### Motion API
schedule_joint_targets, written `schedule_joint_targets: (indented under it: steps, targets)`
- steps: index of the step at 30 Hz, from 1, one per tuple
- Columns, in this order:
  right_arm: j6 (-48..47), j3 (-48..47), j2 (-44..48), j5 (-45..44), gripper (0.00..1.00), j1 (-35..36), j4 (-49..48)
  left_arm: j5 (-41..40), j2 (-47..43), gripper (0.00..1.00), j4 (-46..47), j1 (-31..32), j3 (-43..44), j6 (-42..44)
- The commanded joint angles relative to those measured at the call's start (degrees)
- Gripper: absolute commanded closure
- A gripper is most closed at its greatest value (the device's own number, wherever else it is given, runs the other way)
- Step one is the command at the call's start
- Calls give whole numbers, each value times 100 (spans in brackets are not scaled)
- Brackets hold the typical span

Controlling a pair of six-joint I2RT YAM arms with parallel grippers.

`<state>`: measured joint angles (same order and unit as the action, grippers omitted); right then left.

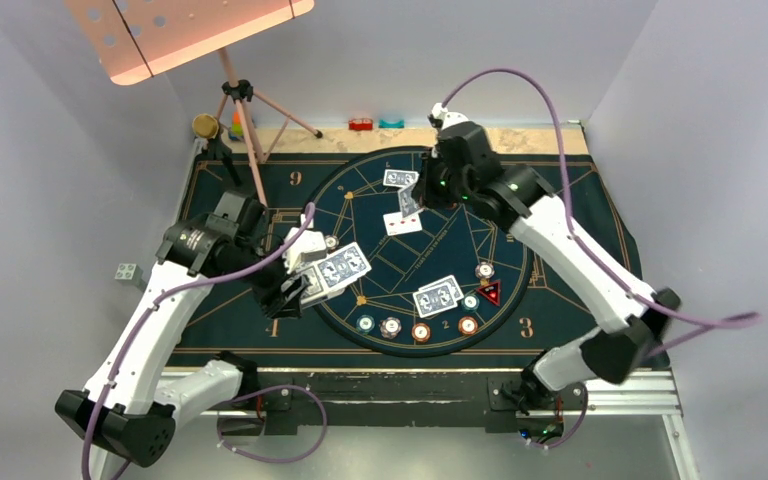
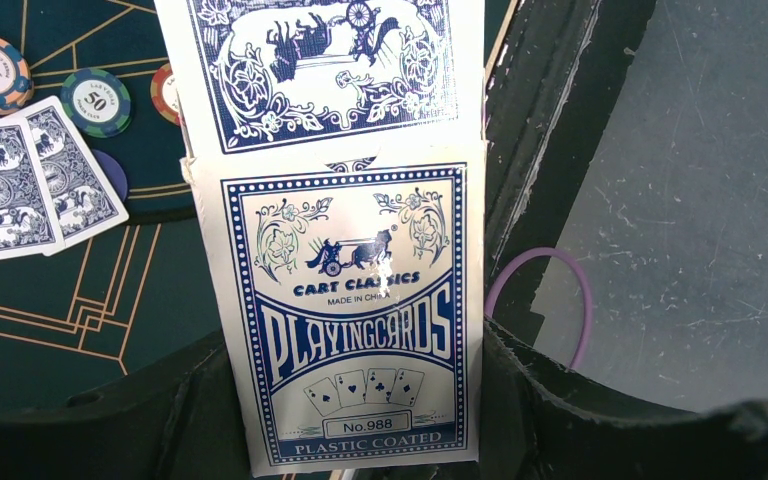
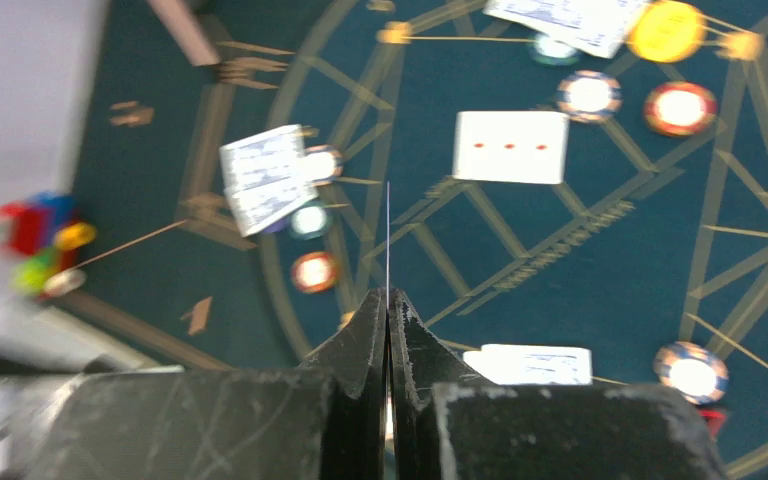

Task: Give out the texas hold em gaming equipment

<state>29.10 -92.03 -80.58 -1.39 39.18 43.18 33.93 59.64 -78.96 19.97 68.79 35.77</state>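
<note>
My left gripper [image 1: 295, 285] is shut on a white and blue playing card box [image 2: 345, 320], with a blue-backed card [image 2: 325, 70] sticking out of its top. Over the far part of the mat, my right gripper [image 3: 388, 300] is shut on a single playing card [image 3: 388, 235], seen edge-on as a thin line, and the same card [image 1: 409, 200] hangs upright. A face-up card [image 1: 402, 223] lies below it. Two cards [image 1: 437, 295] lie face-down at the near side, with poker chips [image 1: 421, 332] and a red triangular marker [image 1: 489, 292]. A yellow disc [image 3: 666, 30] lies on the mat.
The dark blue gold-lined mat [image 1: 580, 200] covers the table. A tripod [image 1: 245, 120] carrying a pink panel stands at the far left. A red block [image 1: 361, 124] and a teal block [image 1: 392, 123] sit at the far edge. A grey block [image 1: 126, 272] lies left of the mat.
</note>
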Motion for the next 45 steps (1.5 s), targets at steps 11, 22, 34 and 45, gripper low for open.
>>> schedule_joint_targets:
  steps: [11,22,34,45]
  targets:
    - [842,-1140,-2977,-4676,100,161,1919,241,-219,100,-72,16,42,145]
    - [1147,-2579,-5054,-4798,100,442,2483,232,-232,100,-89,16,52,109]
    - [492,-2514,-5218,-3777,100,551,1289,245,-159,100,-32,17,30,92]
    - [389,-2791,-5607,-3189,59,575,1072,195,-157,100,-25,16,-17,104]
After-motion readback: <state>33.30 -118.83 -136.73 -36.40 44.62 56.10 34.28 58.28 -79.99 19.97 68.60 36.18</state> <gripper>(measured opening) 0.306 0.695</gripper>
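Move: The right hand already holds a card high up; the face-up three of diamonds lies about 14 cm ahead of it, 2 cm left and nearly 30 cm below. From that three, the 10 chips stand some 6 cm farther out and 6 cm right, the red chips 6 cm out and 11 cm right, a seat's face-down cards 12 cm straight beyond. From the left hand the three lies roughly 29 cm ahead, 22 cm right, 18 cm below. The right hand lowers its card about 27 cm and 11 forward to the three, rolling left-side-down, then opens. ##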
